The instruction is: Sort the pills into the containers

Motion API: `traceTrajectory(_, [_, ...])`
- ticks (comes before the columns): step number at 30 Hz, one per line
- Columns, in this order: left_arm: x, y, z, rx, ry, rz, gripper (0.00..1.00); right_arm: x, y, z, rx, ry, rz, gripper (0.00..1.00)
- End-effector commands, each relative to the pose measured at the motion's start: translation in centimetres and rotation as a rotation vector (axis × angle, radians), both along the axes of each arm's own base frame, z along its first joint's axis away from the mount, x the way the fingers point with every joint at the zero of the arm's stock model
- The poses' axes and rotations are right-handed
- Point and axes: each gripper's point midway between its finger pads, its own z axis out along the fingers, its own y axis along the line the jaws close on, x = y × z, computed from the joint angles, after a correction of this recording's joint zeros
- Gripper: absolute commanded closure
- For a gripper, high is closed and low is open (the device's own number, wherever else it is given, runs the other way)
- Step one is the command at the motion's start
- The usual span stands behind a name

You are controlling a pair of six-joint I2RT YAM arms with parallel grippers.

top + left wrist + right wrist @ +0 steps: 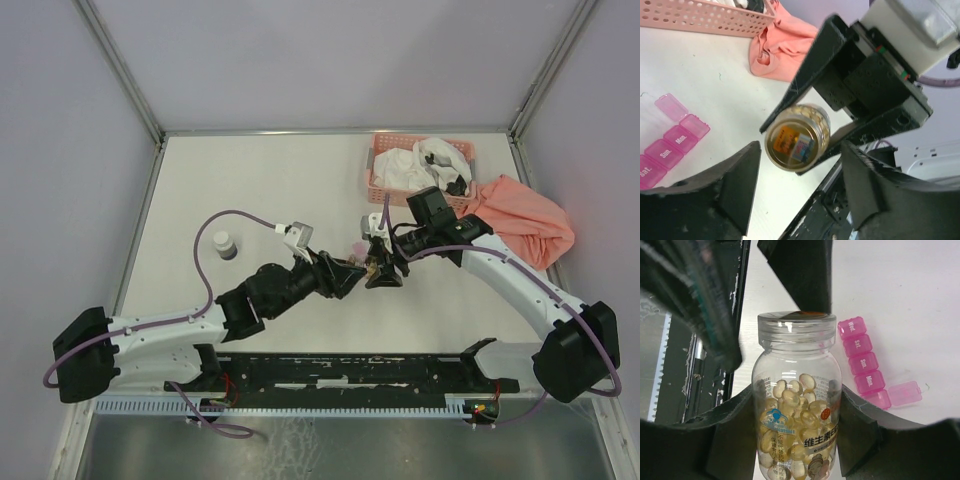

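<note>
My right gripper (796, 405) is shut on a clear pill bottle (796, 390), held tilted above the table and about half full of yellow softgel pills (795, 410). Its clear cap (796, 322) is on. My left gripper (801, 170) faces the capped end of the bottle (797, 137); its jaws stand open on either side without touching it. The containers, a magenta-pink strip (864, 360) of day-labelled compartments, lie on the table beside the bottle, with one end lid (905, 392) flipped open. The left wrist view shows the strip (670, 142) at the left. From above, both grippers meet mid-table at the bottle (379, 268).
A salmon lattice basket (377, 172) with white and black items stands at the back right, and an orange cloth (527, 217) lies beside it. A small bottle with a white cap (225, 245) stands at the left. The arm bases and a black rail (350, 372) line the near edge.
</note>
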Motion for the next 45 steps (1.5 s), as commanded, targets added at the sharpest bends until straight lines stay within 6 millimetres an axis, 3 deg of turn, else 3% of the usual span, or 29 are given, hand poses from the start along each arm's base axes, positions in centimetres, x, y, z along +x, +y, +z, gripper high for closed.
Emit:
traceTrajectory(1, [-0.8,-0.2,0.3,-0.002,-0.01,-0.025,0.21,1.3,1.4,2.6,0.085,-0.091,0.02,0.98])
traceTrajectory(4, [-0.5,0.6,-0.2,0.026,-0.042,0.002,0.0,1.2,1.3,2.7,0.087,-0.09,0.022,0.98])
traceTrajectory(11, [-1.0,2.7,-2.9,0.226,-0.225,-0.038,0.01,1.1,1.3,2.6,0.087,-0.088,0.03,0.98])
traceTrajectory(17, [-3.8,4.0,-0.7,0.213,-0.566,-0.173,0.01,1.0,1.3,2.6,0.085,-0.091,0.04,0.98])
traceTrajectory(22, [-2.3,6.0,-0.5,0.331,-0.777,-0.09,0.01,0.8,1.3,2.7,0.092,-0.097,0.054,0.98])
traceTrajectory(32, [-1.7,5.8,2.8,0.167,-0.887,-0.292,0.01,0.6,1.2,2.7,0.091,-0.102,0.061,0.98])
traceTrajectory(45, [-0.7,3.4,2.4,0.225,-0.946,-0.389,0.01,0.5,1.2,2.6,0.088,-0.104,0.069,0.98])
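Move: The lid of the pill bottle is practically at the left hand's fingertips, about 1 cm ahead and 1 cm to the right, at the same height; the bottle's body is some 6 cm to the right, level, and 5 cm lower. The open pink pill box lies roughly 8 cm ahead, 0 cm sideways, and 18 cm below; the white bottle some 28 cm left and 10 cm ahead. From the right hand, gripping the body, the lid is about 5 cm left, level, and 5 cm up. The left fingers spread wide, releasing the lid, and the hand backs off to the left, first dipping about 4 cm and drawing back slightly, then rising and swinging forward again until it is some 7 cm left, while the wrist rolls back about 45 degrees, clockwise as seen from behind the hand. It then eases roughly 3 cm right towards the lid, fingers still wide open and clear of the lid, while the right hand holds the bottle nearly still. ##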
